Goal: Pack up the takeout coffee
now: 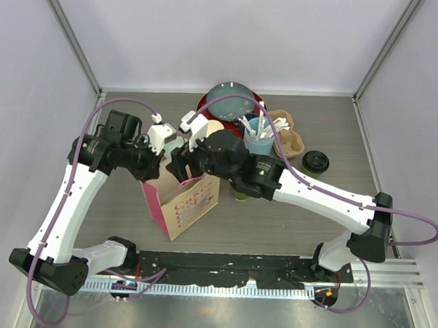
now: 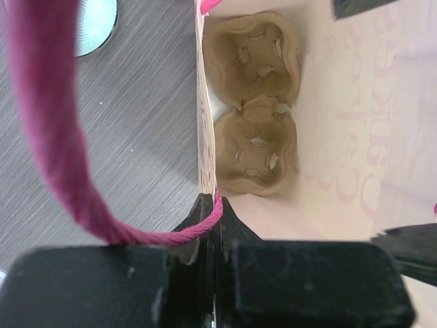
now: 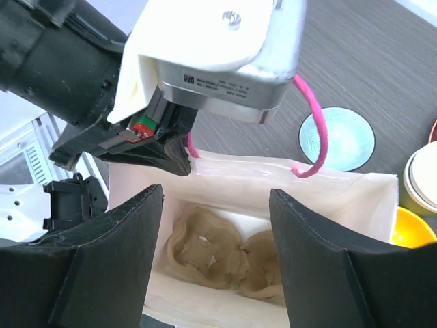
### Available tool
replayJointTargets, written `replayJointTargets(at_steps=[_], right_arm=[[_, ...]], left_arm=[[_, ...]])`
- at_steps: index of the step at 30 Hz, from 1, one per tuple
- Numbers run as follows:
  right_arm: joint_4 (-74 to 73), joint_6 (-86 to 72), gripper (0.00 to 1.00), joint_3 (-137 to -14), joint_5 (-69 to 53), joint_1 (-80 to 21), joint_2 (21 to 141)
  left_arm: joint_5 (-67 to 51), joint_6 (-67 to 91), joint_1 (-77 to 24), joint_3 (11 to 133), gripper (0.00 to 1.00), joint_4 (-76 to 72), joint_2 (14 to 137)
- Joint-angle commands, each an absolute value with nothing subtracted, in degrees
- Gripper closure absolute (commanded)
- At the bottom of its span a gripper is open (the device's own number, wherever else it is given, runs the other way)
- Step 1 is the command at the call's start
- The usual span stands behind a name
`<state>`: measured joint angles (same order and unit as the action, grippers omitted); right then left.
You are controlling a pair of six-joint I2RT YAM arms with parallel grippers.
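Note:
The paper bag (image 1: 182, 204) with pink print stands open in the middle of the table. My left gripper (image 2: 215, 202) is shut on its rim, and the pink handle (image 2: 48, 137) is pinched in with it. A brown two-cup carrier (image 2: 252, 102) lies on the bag's floor, with both cups empty. Above the bag's mouth my right gripper (image 3: 215, 198) hangs open and holds nothing; the carrier (image 3: 225, 256) shows between its fingers. One dark green takeout coffee cup (image 1: 239, 193) stands to the right of the bag, half hidden under my right arm. A green cup with a cream inside (image 3: 420, 179) shows at the right edge.
Behind the bag are a red plate with a teal bowl (image 1: 229, 99), a light-blue cup of white utensils (image 1: 258, 142) and a second brown carrier (image 1: 289, 136). A black lid lies at the right. A small teal dish (image 3: 336, 137) sits beside the bag, and something yellow (image 3: 408, 229) beside that.

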<state>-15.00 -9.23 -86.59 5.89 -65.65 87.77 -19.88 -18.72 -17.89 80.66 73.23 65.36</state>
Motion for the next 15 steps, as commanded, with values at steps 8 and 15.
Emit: replayJointTargets(at_steps=[8,15], right_arm=[[-14.0,-7.3,0.31,-88.2,10.8,-65.8,79.7],[-15.6,-6.0,0.31,-88.4,14.3,-65.9,76.3]], left_arm=[[-20.7,-20.6,-17.9,80.9,1.00,74.4,65.0],[-21.3,-21.2,-17.9,81.6,1.00,75.2,65.3]])
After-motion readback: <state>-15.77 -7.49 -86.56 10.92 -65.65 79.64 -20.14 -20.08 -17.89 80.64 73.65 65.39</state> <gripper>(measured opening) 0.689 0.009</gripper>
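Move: Beyond the bag's far right corner, the nearer lidded coffee cup stands about 10 cm ahead of the empty right hand, 18 cm to its right and 27 cm below. The open bag is under that hand, its middle some 3 cm back and 20 cm down; the orange bowl lies about 19 cm ahead and 10 cm right. From the left hand, that cup is roughly 11 cm ahead, 25 cm right and 20 cm lower. Rising another 6 cm or so above the bag's mouth, the right hand swings about 4 cm to its right, fingers still open and empty, tips lifting slightly as the wrist turns a few degrees clockwise. The left hand stays put, keeping its closed grip on the bag's rim by the handle. ##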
